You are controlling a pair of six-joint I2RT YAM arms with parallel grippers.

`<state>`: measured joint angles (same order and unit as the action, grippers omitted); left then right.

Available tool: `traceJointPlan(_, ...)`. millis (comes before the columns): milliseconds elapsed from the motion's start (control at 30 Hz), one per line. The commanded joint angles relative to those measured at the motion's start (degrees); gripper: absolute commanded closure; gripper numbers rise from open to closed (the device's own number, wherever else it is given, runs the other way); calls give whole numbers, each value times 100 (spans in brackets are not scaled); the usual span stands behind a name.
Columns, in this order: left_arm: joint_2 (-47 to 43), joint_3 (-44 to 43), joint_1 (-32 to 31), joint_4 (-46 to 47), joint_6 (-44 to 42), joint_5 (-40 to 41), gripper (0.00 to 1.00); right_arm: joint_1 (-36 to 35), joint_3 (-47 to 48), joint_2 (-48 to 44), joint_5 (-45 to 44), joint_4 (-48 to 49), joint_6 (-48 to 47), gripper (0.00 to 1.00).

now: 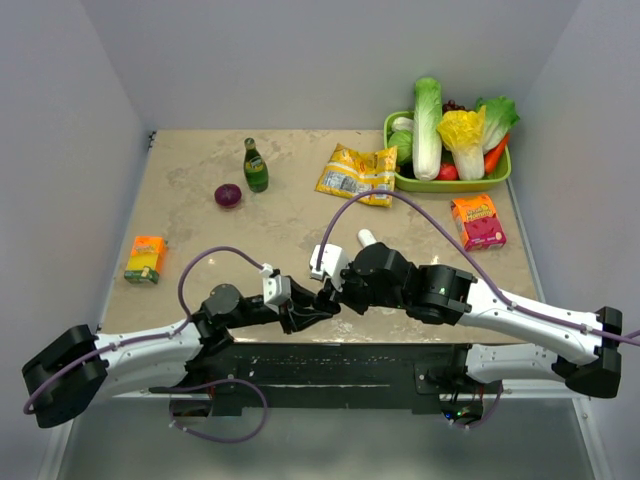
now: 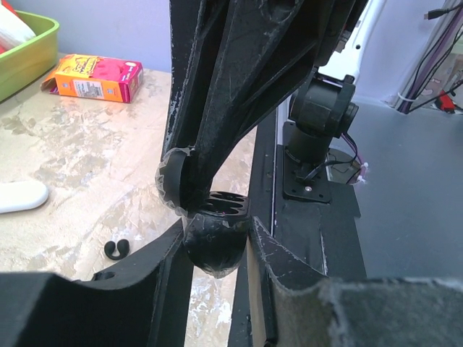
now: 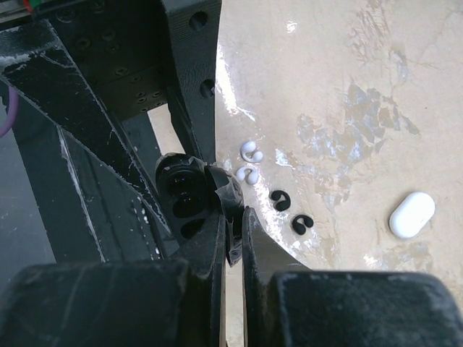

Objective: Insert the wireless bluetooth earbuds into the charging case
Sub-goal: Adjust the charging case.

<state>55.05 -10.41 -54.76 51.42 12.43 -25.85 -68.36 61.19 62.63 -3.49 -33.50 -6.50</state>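
Note:
Two white earbuds (image 3: 252,151) (image 3: 247,175) lie on the table next to two black earbuds (image 3: 281,200) (image 3: 302,224). The white charging case (image 3: 411,215) lies shut beyond them and also shows as the white case (image 2: 20,195) (image 1: 366,237) in the other views. My left gripper (image 2: 215,246) (image 1: 305,310) is shut on the rounded body of a black case (image 2: 217,242) that stands open with empty sockets. My right gripper (image 3: 233,217) (image 1: 335,290) comes from above and is shut on that black case's thin lid (image 3: 235,202). Both hold it well above the table's near edge.
A green tray (image 1: 450,183) of vegetables stands at the back right, with a pink-orange box (image 1: 478,221) in front of it. A yellow snack bag (image 1: 356,173), a green bottle (image 1: 255,166), a purple onion (image 1: 228,195) and an orange carton (image 1: 146,258) lie farther off.

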Motion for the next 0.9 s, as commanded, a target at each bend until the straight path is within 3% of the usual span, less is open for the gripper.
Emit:
traceJointPlan(0,59,-198,27,298,-179,-96,100,-37,306,30,226,150,105,100)
traceJointPlan(233,85,22,27,816,110,-35,100,-37,297,21,129,176,167,99)
traceJointPlan(300,77,66,27,931,163,9,100,-37,297,-31,-2,212,228,85)
traceJointPlan(433,68,171,27,1098,269,150,100,-37,306,-67,-170,308,307,66)
traceJointPlan(867,138,619,27,1977,656,607,100,191,315,-478,-459,730,597,28)
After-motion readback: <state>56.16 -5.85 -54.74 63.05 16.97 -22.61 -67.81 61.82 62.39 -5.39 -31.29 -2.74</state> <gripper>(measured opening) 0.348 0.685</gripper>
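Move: The black charging case is already pinched in the left fingers, its middle roughly 1 cm to the right of that hand point, lid up. From the shut right fingertips, which are at the lid, the case is about 2 cm back, 1 cm left and 1 cm below. On the table some 14 cm below the right hand, the black earbuds lie about 4 cm ahead and 4 cm right, the white earbuds 2 cm ahead and 2 cm left, and the white case 15 cm ahead and 9 cm right. The right fingertips come free of the charging case's lid: after a brief hold they spread from shut to about two-thirds open while the hand backs off, up about 1.5 cm and roughly 1 cm forward. The left hand keeps its pinch on the case, drawing it about 1 cm left and 1 cm up and tipping its fingertips up some 5 degrees. ##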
